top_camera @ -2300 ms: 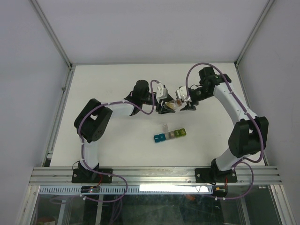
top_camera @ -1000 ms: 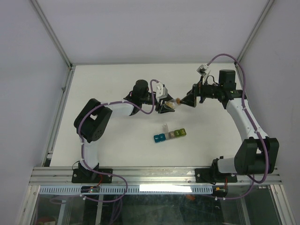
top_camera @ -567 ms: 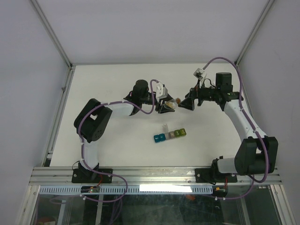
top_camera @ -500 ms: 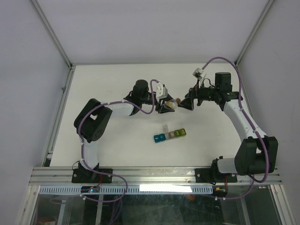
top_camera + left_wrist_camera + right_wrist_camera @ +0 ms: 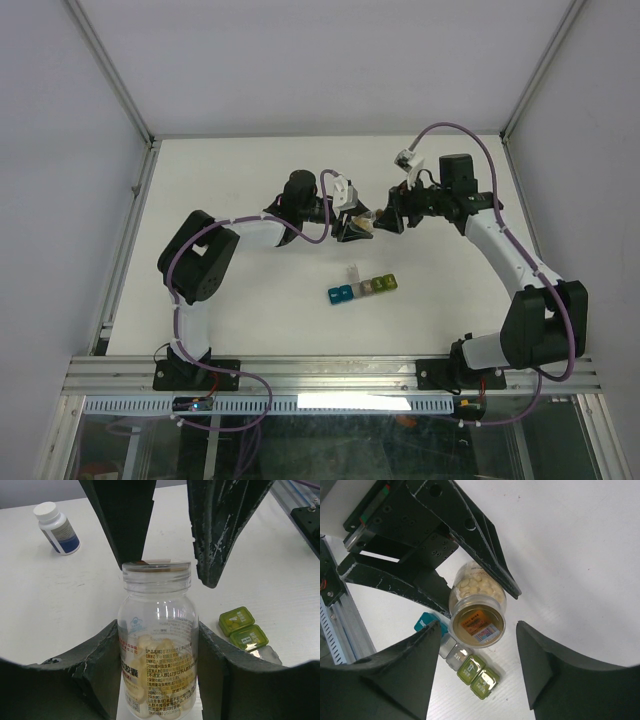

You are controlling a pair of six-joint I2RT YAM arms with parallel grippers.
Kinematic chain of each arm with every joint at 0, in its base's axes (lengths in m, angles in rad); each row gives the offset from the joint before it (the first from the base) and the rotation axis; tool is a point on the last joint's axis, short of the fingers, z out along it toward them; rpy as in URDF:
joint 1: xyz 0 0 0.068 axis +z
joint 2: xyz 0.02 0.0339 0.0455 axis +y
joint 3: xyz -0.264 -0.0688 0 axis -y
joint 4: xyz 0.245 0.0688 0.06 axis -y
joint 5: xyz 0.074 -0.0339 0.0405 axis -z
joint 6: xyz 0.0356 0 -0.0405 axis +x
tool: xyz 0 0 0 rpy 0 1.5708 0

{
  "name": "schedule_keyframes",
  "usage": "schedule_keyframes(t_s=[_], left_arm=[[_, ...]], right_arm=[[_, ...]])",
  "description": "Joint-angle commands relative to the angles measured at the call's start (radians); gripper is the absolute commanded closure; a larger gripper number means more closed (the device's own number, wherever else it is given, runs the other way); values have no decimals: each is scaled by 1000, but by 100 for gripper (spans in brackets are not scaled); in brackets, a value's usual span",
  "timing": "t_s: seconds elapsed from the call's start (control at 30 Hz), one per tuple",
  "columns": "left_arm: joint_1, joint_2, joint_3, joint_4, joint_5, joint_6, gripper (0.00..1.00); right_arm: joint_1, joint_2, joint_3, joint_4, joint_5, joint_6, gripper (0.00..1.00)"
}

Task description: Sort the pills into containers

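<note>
My left gripper (image 5: 352,228) is shut on a clear bottle (image 5: 157,645) and holds it sideways above the table. Pale yellow pills (image 5: 150,652) fill the bottle's lower part. The bottle's capped end (image 5: 477,621) points at my right gripper (image 5: 479,626), which stands open with one finger (image 5: 420,670) on each side of the cap and a gap on both sides. The containers (image 5: 362,288), a strip of blue, teal, grey and green cells, lie on the table in front of the bottle (image 5: 368,222). The grey cell's lid (image 5: 352,272) stands up.
A white-capped white bottle (image 5: 56,527) is on the table beyond the held bottle in the left wrist view. The green cells (image 5: 243,628) lie to the right below the bottle. A metal rail (image 5: 330,372) runs along the table's near edge.
My right gripper has turned at the bottle's cap and its fingers have come closer together. The left gripper and the bottle have stayed still.
</note>
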Motion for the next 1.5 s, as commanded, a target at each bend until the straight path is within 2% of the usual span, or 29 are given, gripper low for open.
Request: schedule_keyframes(t_s=[0.0,0.2,0.33,0.4,0.5,0.6,0.63,0.73,1.07,1.17,1.23,1.37,1.43,1.47], left_arm=[[12,-27,15,53,6,1,100],[10,-27,13,52,7,1,100],[11,-28,12,53,8,3,100],[10,-30,11,53,9,4,100],[11,-32,8,53,14,4,100],[10,-39,0,60,16,7,100],[11,-42,-4,62,16,8,100],[13,-49,-13,71,18,8,100],[28,-58,-39,131,39,-23,100],[27,-59,-41,133,38,-25,100],[30,-60,-43,135,36,-25,100],[38,-67,-59,165,32,-39,100],[41,-69,-67,182,31,-47,100],[41,-70,-69,189,28,-50,100]], right_arm=[[14,-1,49,37,12,26,41],[16,-7,44,32,-64,-25,66],[16,-29,31,5,-131,-207,76],[16,-45,33,-27,-170,-383,78],[16,-33,67,-231,-244,-909,84],[17,59,175,-521,-229,-1410,84],[15,102,221,-600,-220,-1524,84],[5,185,334,-726,-234,-1628,84],[-55,171,379,-835,-310,-1742,82],[-56,165,373,-833,-314,-1729,81],[-83,161,370,-802,-320,-1621,82],[-178,108,258,-609,-395,-1327,84],[-196,60,163,-389,-367,-1028,85],[-196,33,102,-251,-295,-825,83]])
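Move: The jar's lid sits right between the right hand's half-closed fingertips, barely 1 cm to the left. The jar is about 5 cm left, 1 cm back and 4 cm below; on the table, some 17 cm below, the pill organizer lies about 10 cm back and 5 cm left, its clear flap 4 cm farther out and 2 cm left of it. From the left hand, gripping the jar, the lid is about 4 cm right, 1 cm ahead and 3 cm up. The right fingers close the last of the way onto the lid's rim and twist it some 65 degrees, counter-clockwise looking along the fingers at the lid, staying almost in place. Then the right hand draws off to the right and slightly up, about 4 cm, away from the jar with the lid pinched, while the left hand keeps its hold and eases about 1 cm left. ##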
